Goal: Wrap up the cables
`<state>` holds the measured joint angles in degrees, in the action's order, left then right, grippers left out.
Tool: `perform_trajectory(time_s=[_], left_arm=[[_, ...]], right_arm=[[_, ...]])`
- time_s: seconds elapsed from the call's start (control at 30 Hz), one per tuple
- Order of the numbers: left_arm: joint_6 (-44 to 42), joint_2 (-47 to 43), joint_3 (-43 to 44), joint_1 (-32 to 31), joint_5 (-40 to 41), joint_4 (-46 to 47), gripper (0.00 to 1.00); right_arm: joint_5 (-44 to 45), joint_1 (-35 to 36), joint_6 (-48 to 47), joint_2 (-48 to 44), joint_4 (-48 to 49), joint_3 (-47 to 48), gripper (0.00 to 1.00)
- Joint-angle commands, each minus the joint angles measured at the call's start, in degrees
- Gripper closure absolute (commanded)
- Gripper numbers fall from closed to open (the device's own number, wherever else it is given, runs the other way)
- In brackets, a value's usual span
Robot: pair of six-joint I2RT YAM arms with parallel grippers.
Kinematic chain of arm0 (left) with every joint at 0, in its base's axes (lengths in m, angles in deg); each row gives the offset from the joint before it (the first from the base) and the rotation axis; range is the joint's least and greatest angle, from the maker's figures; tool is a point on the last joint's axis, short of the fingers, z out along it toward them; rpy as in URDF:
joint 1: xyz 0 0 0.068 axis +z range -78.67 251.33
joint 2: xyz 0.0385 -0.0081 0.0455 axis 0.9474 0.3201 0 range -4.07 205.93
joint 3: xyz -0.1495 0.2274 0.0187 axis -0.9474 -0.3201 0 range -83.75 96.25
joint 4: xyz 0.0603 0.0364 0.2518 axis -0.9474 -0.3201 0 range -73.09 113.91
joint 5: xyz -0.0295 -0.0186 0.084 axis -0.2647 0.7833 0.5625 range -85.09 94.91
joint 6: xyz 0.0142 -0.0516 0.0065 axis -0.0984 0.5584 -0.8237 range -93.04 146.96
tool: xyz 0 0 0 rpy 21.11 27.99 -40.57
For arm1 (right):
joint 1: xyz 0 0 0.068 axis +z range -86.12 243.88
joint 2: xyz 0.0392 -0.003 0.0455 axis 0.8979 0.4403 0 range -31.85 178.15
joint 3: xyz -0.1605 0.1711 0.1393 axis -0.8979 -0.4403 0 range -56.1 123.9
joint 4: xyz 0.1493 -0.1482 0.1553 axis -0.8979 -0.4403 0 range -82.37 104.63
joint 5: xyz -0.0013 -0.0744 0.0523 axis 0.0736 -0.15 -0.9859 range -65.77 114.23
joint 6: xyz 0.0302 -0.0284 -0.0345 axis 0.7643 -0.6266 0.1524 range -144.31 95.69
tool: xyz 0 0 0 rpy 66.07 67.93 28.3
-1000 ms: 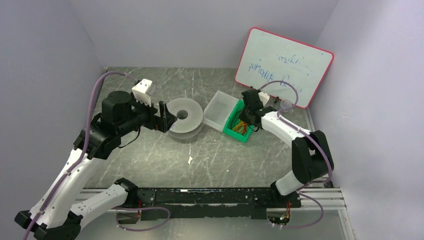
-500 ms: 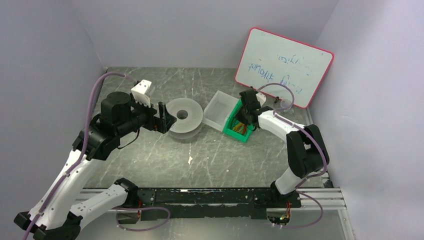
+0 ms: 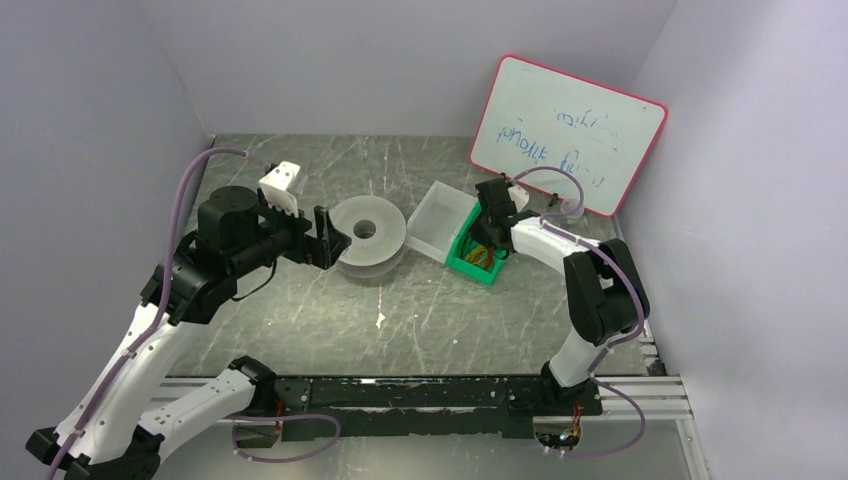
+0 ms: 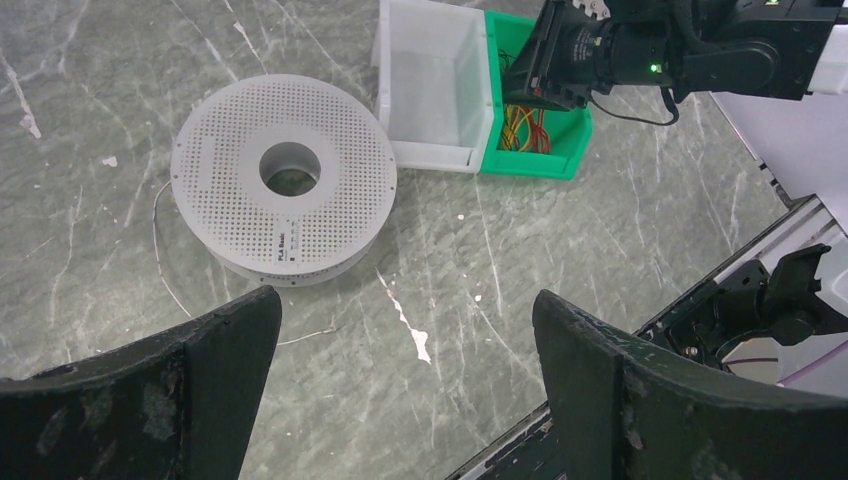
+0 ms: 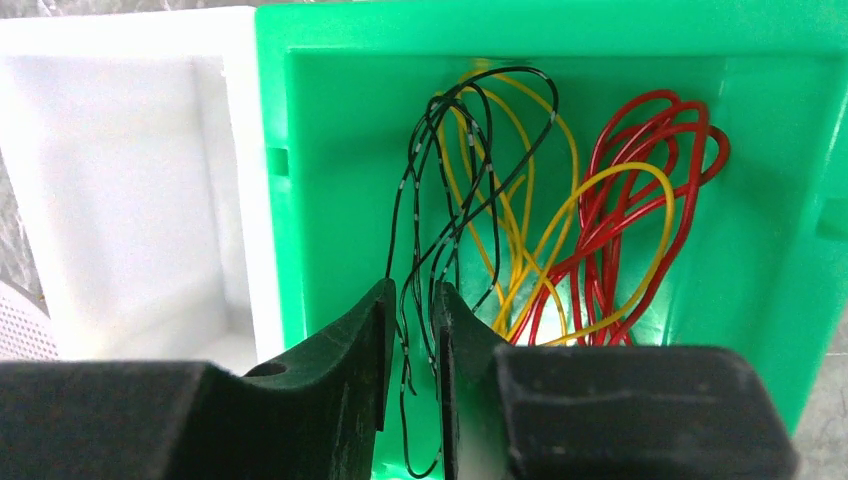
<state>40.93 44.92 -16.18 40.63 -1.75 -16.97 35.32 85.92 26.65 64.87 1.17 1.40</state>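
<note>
The cables lie tangled in a green bin: black, yellow and red loops. No green cable shows. My right gripper is down inside the bin, its jaws a narrow gap apart with black cable strands hanging between them. From above, the right gripper sits over the green bin. My left gripper is open wide and empty, held above the table next to a white perforated spool. The left wrist view shows the spool and the cables.
A white bin stands against the green bin's left side. A whiteboard with a red rim leans on the back right wall. A thin pale strand curls on the table beside the spool. Walls close in on three sides.
My right arm has swung its elbow in and pushed the gripper further left and down into the green bin. My left arm has barely shifted.
</note>
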Motion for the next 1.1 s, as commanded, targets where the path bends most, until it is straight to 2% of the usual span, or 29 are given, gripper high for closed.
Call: perform_trajectory(time_s=[0.0, 0.43, 0.5, 0.6, 0.8, 1.07], left_arm=[[0.48, -0.74, 0.80, -0.06, 0.07, -0.87, 0.00], [0.52, -0.81, 2.07, -0.06, -0.04, -2.03, 0.00], [0.61, -1.06, 2.06, -0.06, 0.17, -1.99, 0.00], [0.76, -1.25, 1.95, -0.06, 0.24, -1.93, 0.00], [1.20, -1.17, 1.87, -0.02, -0.22, -1.59, 0.00], [1.41, -0.18, 2.13, -0.06, -0.99, -0.91, 0.00]], right_arm=[[0.69, -0.42, 0.87, 1.08, 1.57, 1.39, 0.76], [2.62, -0.60, 0.55, 4.02, 1.92, 2.97, 0.78], [2.85, -0.64, 0.34, 4.25, 1.94, 3.13, 0.83], [2.93, -0.77, -0.10, 3.65, 1.52, 3.25, 1.00], [4.62, -0.75, -1.25, -4.03, 1.50, 0.74, 1.00], [7.65, -0.77, -4.80, -16.76, -1.62, 2.15, 1.00]])
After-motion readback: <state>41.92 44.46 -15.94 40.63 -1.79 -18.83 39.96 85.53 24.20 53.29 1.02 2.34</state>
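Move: Just below the right fingertips, about 2 cm down and a centimetre ahead, lies the black cable in the green bin. The yellow cable is some 3 cm to the hand's right and 1 cm back, the red one about 4 cm right and 3 cm back. The empty white bin sits around 8 cm left and 4 cm ahead. From the left hand the black cable is roughly 15 cm ahead, 30 cm right and 28 cm below. Easing down and forward about 1 cm each into the green bin, the right hand shuts its partly open fingers completely, pinching the black cable. It then rises quickly, about 10 cm from its lowest point, tilting the fingertips up some 10 to 15 degrees and drawing the cable up away from the bin floor. ##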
